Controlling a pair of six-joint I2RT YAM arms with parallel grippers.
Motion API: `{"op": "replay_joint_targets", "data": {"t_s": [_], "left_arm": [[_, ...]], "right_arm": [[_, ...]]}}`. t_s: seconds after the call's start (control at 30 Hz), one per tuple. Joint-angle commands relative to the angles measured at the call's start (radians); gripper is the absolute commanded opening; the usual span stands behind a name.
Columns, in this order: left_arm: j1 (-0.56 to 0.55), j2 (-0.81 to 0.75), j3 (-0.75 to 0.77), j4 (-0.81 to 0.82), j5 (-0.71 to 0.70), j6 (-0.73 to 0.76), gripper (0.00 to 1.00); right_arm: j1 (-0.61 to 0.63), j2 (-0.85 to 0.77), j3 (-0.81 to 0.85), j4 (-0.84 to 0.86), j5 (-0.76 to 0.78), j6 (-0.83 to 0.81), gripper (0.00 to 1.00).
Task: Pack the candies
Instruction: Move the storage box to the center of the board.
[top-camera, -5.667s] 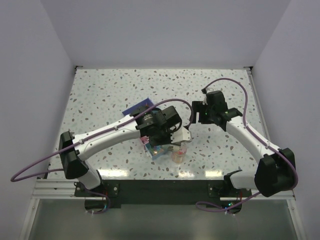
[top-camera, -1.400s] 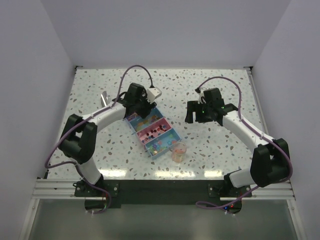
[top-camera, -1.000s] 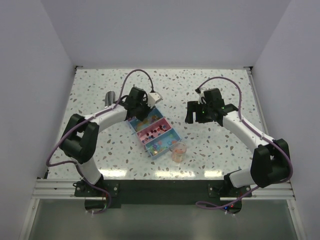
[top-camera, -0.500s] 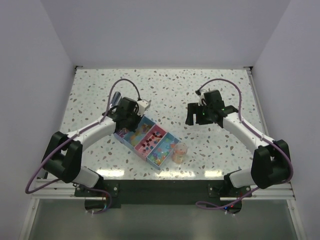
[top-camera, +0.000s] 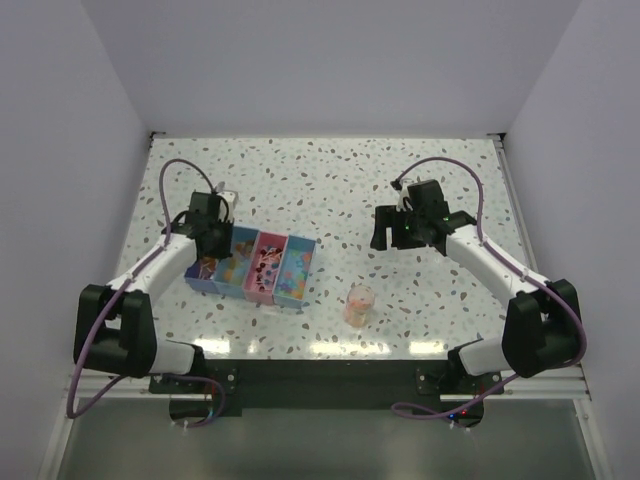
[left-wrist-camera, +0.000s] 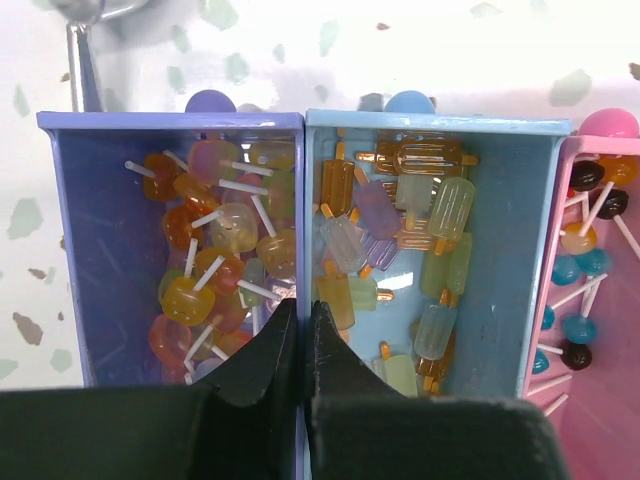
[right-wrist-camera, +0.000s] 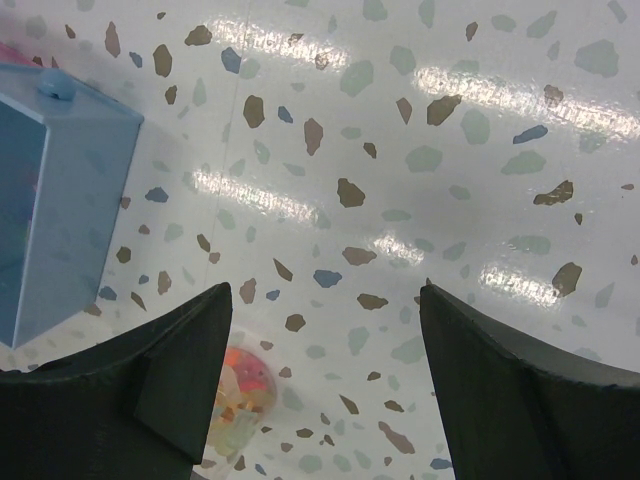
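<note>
A compartment box with purple, blue and pink sections lies at the left of the table. It holds candies: lollipops in the purple section, popsicle shapes in the blue one, round ones at the pink edge. My left gripper is shut on the wall between the purple and blue sections; it also shows from above. A small clear cup of candies stands apart, right of the box. My right gripper is open and empty above the table, with the cup by its left finger.
A metal object lies just beyond the box's far left corner. The box's blue end shows at the left of the right wrist view. Walls stand on the left, back and right of the speckled table.
My left gripper has dragged the box to the left and turned it, away from the cup. The cup and my right arm have stayed where they were.
</note>
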Motion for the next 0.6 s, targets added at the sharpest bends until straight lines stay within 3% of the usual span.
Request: {"op": "replay_joint_targets", "data": {"t_s": [0.0,0.13,0.43,0.57], "left_arm": [[0.057,-0.026,0.025,-0.021,-0.069,-0.002,0.00],[0.103,0.005,0.043,-0.033,-0.187,0.059,0.00],[0.171,0.027,0.046,0.036,-0.269,0.137,0.00],[0.176,0.053,0.052,0.079,-0.307,0.150,0.11]], "right_arm": [[-0.005,-0.033,0.013,0.017,-0.013,0.006,0.78],[-0.005,-0.036,0.014,0.008,-0.014,0.001,0.78],[-0.005,-0.015,0.048,-0.003,-0.010,0.003,0.78],[-0.005,0.011,0.109,-0.026,0.016,0.001,0.78]]}}
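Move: The left hand already has the divider between the purple and light-blue compartments pinched near its middle; the storage box's middle lies roughly 7 cm to its right, 3 cm back and 3 cm below. The scoop is on the table beyond the far rim, about 13 cm ahead and 5 cm left. The candy jar stands some 36 cm right and 15 cm back. From the right hand, the box's middle is about 35 cm left, 4 cm back and 8 cm lower. Leftward and level, the left hand drags the storage box some 7 cm across the table towards its left side, away from the candy jar, slowing at the end. It keeps its pinch on the divider while the wrist turns about 10 degrees counter-clockwise and rolls about as much, its left side rising. ##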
